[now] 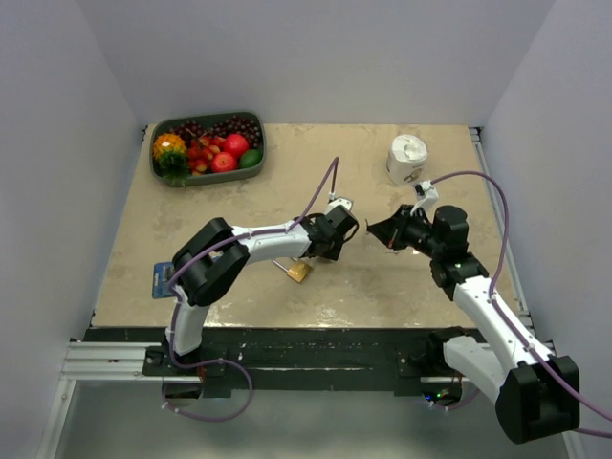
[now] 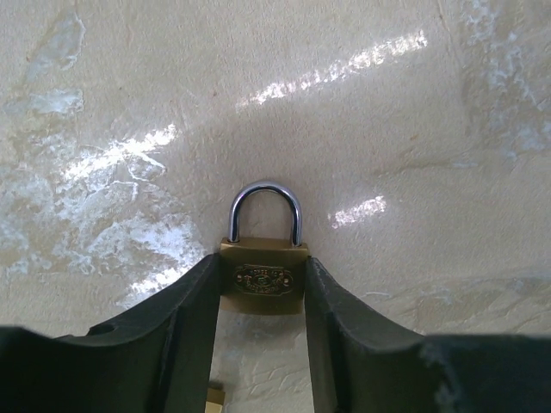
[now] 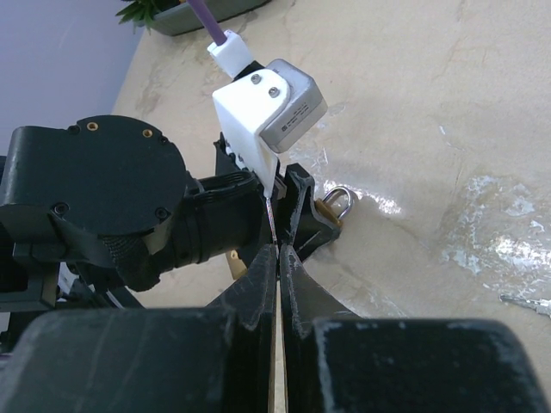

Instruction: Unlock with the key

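A brass padlock (image 2: 263, 275) with a steel shackle lies on the beige table between my left gripper's (image 2: 263, 288) black fingers. Both fingers press against the sides of its body, and the shackle points away from the wrist. My right gripper (image 3: 277, 251) is shut on the key (image 3: 271, 222), whose thin silvery blade sticks out from the fingertips toward the left gripper. From the right wrist, the held padlock (image 3: 325, 212) shows just beyond the left fingers. In the top view the left gripper (image 1: 337, 239) and the right gripper (image 1: 378, 232) face each other at mid-table, a short gap apart.
A second brass padlock (image 1: 299, 272) lies just in front of the left gripper. A grey tray of fruit (image 1: 207, 148) stands at the back left and a white roll (image 1: 407, 159) at the back right. A blue card (image 1: 161, 280) lies near the left edge. Another small key (image 3: 525, 303) lies on the table.
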`<state>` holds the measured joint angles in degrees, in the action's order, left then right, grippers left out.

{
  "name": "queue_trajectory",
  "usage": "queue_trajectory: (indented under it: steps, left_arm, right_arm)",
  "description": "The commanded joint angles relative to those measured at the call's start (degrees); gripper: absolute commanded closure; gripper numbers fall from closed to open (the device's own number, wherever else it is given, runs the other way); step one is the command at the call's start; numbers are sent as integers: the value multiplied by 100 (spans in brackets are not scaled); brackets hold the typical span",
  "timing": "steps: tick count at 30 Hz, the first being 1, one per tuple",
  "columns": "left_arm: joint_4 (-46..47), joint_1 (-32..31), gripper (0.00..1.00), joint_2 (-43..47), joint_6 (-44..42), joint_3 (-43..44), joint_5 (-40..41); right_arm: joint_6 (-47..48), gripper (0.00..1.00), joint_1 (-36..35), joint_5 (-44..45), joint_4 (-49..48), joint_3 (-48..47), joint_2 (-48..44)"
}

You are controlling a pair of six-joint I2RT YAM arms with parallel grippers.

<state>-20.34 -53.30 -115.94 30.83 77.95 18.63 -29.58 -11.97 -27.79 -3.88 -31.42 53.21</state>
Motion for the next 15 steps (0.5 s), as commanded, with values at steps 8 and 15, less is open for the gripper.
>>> queue_trajectory:
  steps: [8,15]
  left_arm:
    - [1933,697,100,326,1133,-1150,-1352]
    - [3474,953,100,502,2286,-1932,-1819]
  right_arm:
    - [190,100,-349,704,-709,460,57]
    - [-214,100,-1553,1785,-1992,1006,829]
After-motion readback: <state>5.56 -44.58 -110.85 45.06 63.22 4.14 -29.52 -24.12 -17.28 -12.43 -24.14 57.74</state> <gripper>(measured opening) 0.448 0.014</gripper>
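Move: The small padlock is already pinched in my left hand, just above the table. The key in my right hand is about 9 cm to the right of my left hand, 2 cm nearer me and 17 cm higher. The big padlock lies roughly 8 cm left of my left hand and 4 cm back. From my right hand the small padlock is some 9 cm left, 2 cm ahead and 17 cm down; the loose keys lie 3 cm right, 4 cm ahead, 19 cm down. I keep the small padlock pinched and carry it about 3 cm forward and a little up, rolling my left wrist some 30 degrees so its fingers swing round to point more to the right. After a short wait my right hand, still gripping the key, sinks about 5 cm while going left and slightly back, towards the padlock. ##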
